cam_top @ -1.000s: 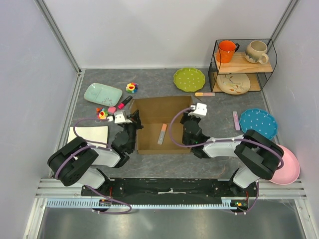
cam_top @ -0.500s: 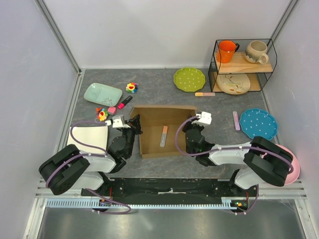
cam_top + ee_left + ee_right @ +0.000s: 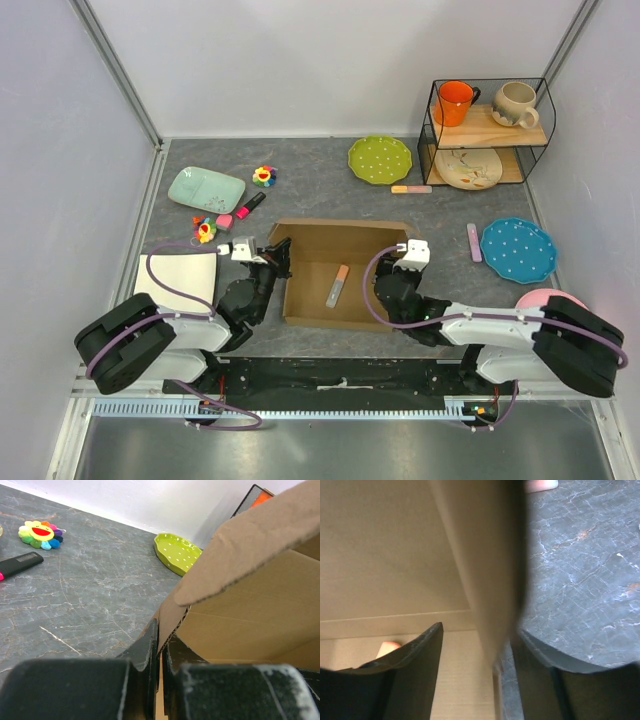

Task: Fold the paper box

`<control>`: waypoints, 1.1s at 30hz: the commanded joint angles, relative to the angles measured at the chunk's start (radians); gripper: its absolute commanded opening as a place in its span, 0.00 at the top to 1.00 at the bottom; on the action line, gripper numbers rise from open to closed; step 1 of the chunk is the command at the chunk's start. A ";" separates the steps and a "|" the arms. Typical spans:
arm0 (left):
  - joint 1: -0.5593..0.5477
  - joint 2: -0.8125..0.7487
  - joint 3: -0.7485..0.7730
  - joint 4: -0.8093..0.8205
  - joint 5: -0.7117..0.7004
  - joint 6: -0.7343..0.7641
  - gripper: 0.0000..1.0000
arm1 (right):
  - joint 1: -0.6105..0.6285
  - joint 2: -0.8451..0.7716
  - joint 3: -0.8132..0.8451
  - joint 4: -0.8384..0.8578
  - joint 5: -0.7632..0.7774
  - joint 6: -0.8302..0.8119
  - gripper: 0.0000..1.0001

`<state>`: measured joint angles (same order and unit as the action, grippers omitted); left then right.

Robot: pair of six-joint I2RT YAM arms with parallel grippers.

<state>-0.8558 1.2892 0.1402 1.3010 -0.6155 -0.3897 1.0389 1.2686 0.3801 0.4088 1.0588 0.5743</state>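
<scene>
The brown paper box (image 3: pixel 345 250) lies open in the middle of the table, walls up, with a pink-orange marker (image 3: pixel 337 285) inside. My left gripper (image 3: pixel 273 262) is shut on the box's left wall. In the left wrist view the black fingers (image 3: pixel 149 647) pinch the corrugated edge (image 3: pixel 172 612) of the box (image 3: pixel 250 605). My right gripper (image 3: pixel 402 268) straddles the right wall. In the right wrist view the wall (image 3: pixel 490 580) stands between the spread fingers (image 3: pixel 417 655), with a gap on the inner side.
A white board (image 3: pixel 180 272) lies left of the left arm. A mint tray (image 3: pixel 206 188), toys and a marker (image 3: pixel 248 206) are at the back left. A green plate (image 3: pixel 380 159), wire shelf (image 3: pixel 487 130), blue plate (image 3: pixel 518 249), pink plate (image 3: pixel 560 300) and marker (image 3: pixel 472 241) are at the right.
The box has slid toward the near edge and a little right, both grippers moving back with it. The marker inside shifted along with it.
</scene>
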 commanded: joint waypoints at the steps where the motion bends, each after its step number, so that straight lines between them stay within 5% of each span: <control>1: -0.020 0.010 -0.034 -0.078 0.010 -0.044 0.92 | 0.021 -0.124 0.022 -0.137 -0.026 0.007 0.32; 9: -0.025 0.015 -0.039 -0.068 -0.009 -0.031 0.92 | 0.061 -0.392 0.028 -0.312 -0.022 -0.030 0.02; 24: -0.048 0.030 -0.007 -0.068 -0.021 0.008 0.92 | 0.085 -0.891 0.035 -0.304 -0.129 -0.264 0.02; 33: -0.060 0.053 -0.001 -0.071 -0.036 -0.003 0.92 | 0.085 -0.927 0.164 -0.334 -0.129 -0.314 0.02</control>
<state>-0.8982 1.3113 0.1474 1.3144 -0.6266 -0.3847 1.1175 0.3359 0.4808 0.0723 0.9340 0.2955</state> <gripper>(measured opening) 0.074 0.982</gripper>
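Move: My right hand, fingers already half open, is around the lid's right edge. The lid's top right corner is about 7 cm ahead, 4 cm to the right and 7 cm higher. The orange marker in the box lies about 6 cm back, 11 cm to the left and 9 cm down. Past the box, the yellow-capped marker is some 18 cm ahead and 7 cm right. From my left hand, that corner is roughly 6 cm ahead, 28 cm right and slightly higher. I back my right hand out of the lid's right edge, opening the fingers fully, then lift it faster and faster, about 20 cm up while easing some 6 cm back and 6 cm right, clear of the corner. The wrist tips the fingers up, rolls left side up and turns a little counter-clockwise. My left hand keeps pinching the cardboard at the left edge, drifting about 1 cm right. ##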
